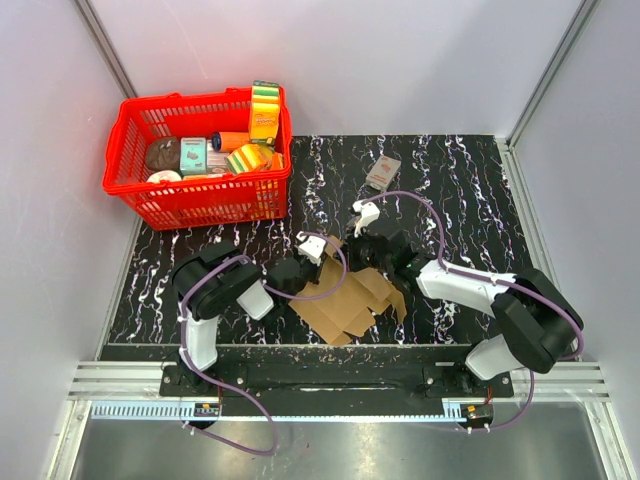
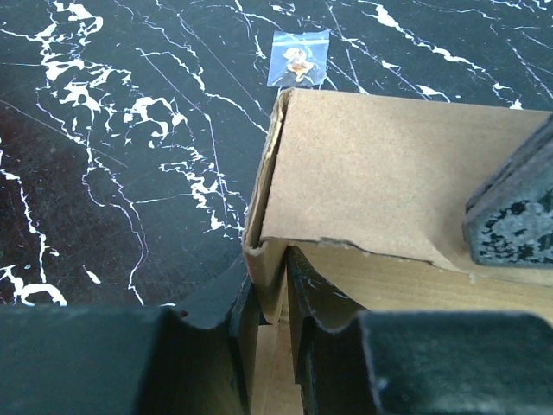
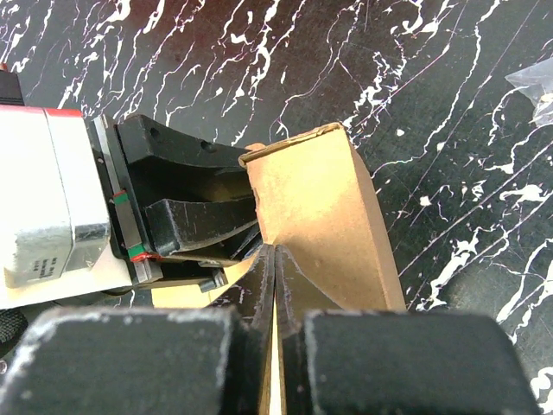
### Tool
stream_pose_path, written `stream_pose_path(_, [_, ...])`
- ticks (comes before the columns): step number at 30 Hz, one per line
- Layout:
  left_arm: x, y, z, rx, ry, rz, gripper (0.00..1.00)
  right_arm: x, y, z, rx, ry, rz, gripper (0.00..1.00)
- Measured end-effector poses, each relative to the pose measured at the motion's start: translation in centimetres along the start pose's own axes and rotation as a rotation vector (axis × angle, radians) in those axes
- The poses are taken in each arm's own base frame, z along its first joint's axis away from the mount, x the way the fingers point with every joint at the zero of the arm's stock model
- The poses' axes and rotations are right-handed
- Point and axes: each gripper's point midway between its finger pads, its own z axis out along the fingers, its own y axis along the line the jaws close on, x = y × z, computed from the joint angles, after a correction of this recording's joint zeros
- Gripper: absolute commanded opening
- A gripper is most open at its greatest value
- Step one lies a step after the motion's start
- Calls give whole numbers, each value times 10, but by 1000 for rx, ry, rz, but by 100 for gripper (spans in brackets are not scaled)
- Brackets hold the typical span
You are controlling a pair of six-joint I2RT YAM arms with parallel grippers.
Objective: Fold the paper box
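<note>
The paper box is a brown cardboard sheet, partly folded, lying on the black marbled table between my two arms. My left gripper comes in from the left. In the left wrist view my left gripper is shut on a folded corner of the paper box, which stands up as a wall. My right gripper reaches in from the right. In the right wrist view my right gripper is shut on a thin edge below an upright panel of the paper box, and the left gripper's fingers show close on the left.
A red basket filled with groceries stands at the back left. A small grey-and-red packet lies behind the box, and the left wrist view shows the packet too. Grey walls close in the table on three sides.
</note>
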Motion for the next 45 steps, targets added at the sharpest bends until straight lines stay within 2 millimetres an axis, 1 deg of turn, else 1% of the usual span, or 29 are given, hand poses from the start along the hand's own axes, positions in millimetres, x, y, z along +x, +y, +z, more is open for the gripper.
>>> stream_pose_path(2, [1, 1, 0, -10, 1, 7, 23, 1, 1, 0, -7, 6, 1, 2])
stream_pose_path(3, [1, 1, 0, -12, 2, 9, 26, 2, 1, 0, -9, 8, 3, 2])
stream_pose_path(5, [1, 1, 0, -19, 1, 13, 37, 2, 2, 0, -11, 9, 4, 3])
stream_pose_path(8, [2, 2, -2, -24, 5, 17, 42, 2, 2, 0, -11, 9, 7, 3])
stream_pose_path(11, [10, 3, -8, -24, 26, 21, 47, 2, 2, 0, -10, 9, 8, 3])
stream_pose_path(14, [13, 4, -18, -20, 40, 15, 47, 2, 2, 0, -10, 9, 8, 4])
stream_pose_path(18, [6, 3, -33, -9, 27, -15, 47, 2, 2, 0, -9, 8, 9, 6])
stream_pose_path(21, [-5, 1, -46, 10, -3, -52, 47, 1, 2, 0, -9, 7, 11, 10])
stream_pose_path(25, [-23, -4, -61, 46, -50, -102, 46, -4, 3, -3, -8, -4, 12, 22])
stream_pose_path(26, [-30, -6, -64, 56, -71, -114, 46, -6, 3, -4, -7, -5, 10, 27])
stream_pose_path(28, [-47, -12, -69, 79, -116, -138, 46, -14, 5, -7, -7, -22, 8, 30])
stream_pose_path(29, [-60, -15, -72, 96, -152, -154, 46, -20, 6, -9, -7, -29, 5, 33])
stream_pose_path(32, [-86, -19, -82, 120, -216, -189, 46, -39, 11, -18, -2, -69, 0, 34])
stream_pose_path(36, [-109, -18, -97, 135, -248, -217, 48, -67, 10, -41, 59, -142, 24, 35])
stream_pose_path(38, [-118, -17, -106, 136, -250, -220, 50, -77, 3, -57, 128, -170, 66, 35])
stream_pose_path(40, [-125, -15, -113, 131, -241, -220, 50, -82, -7, -72, 203, -189, 111, 35])
stream_pose_path(42, [-136, -13, -114, 124, -223, -217, 50, -80, -17, -88, 275, -191, 162, 35])
stream_pose_path(43, [-142, -13, -113, 121, -205, -212, 50, -77, -24, -98, 323, -191, 193, 35])
stream_pose_path(45, [-157, -13, -108, 115, -179, -208, 50, -68, -35, -112, 392, -176, 238, 35])
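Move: The left hand has the box's left corner between its fingertips. The right hand's closed tips sit on the folded top flap, whose middle is about 4 cm back, 4 cm right and 1 cm below; from this hand the left corner is about 3 cm ahead, 5 cm left and 4 cm lower. The small packet lies 12 cm ahead, 1 cm right and 10 cm below the right hand, or 11 cm ahead, 8 cm right and 3 cm below the left. Backing out of the corner and then climbing, the left hand opens its fingers, dips slightly as it draws back, and rises some 17 cm, ending about 7 cm nearer its base and clear of the box. The right hand first holds still on the flap, then opens a little, lifts off and swings some 10 cm right, turning clockwise. ##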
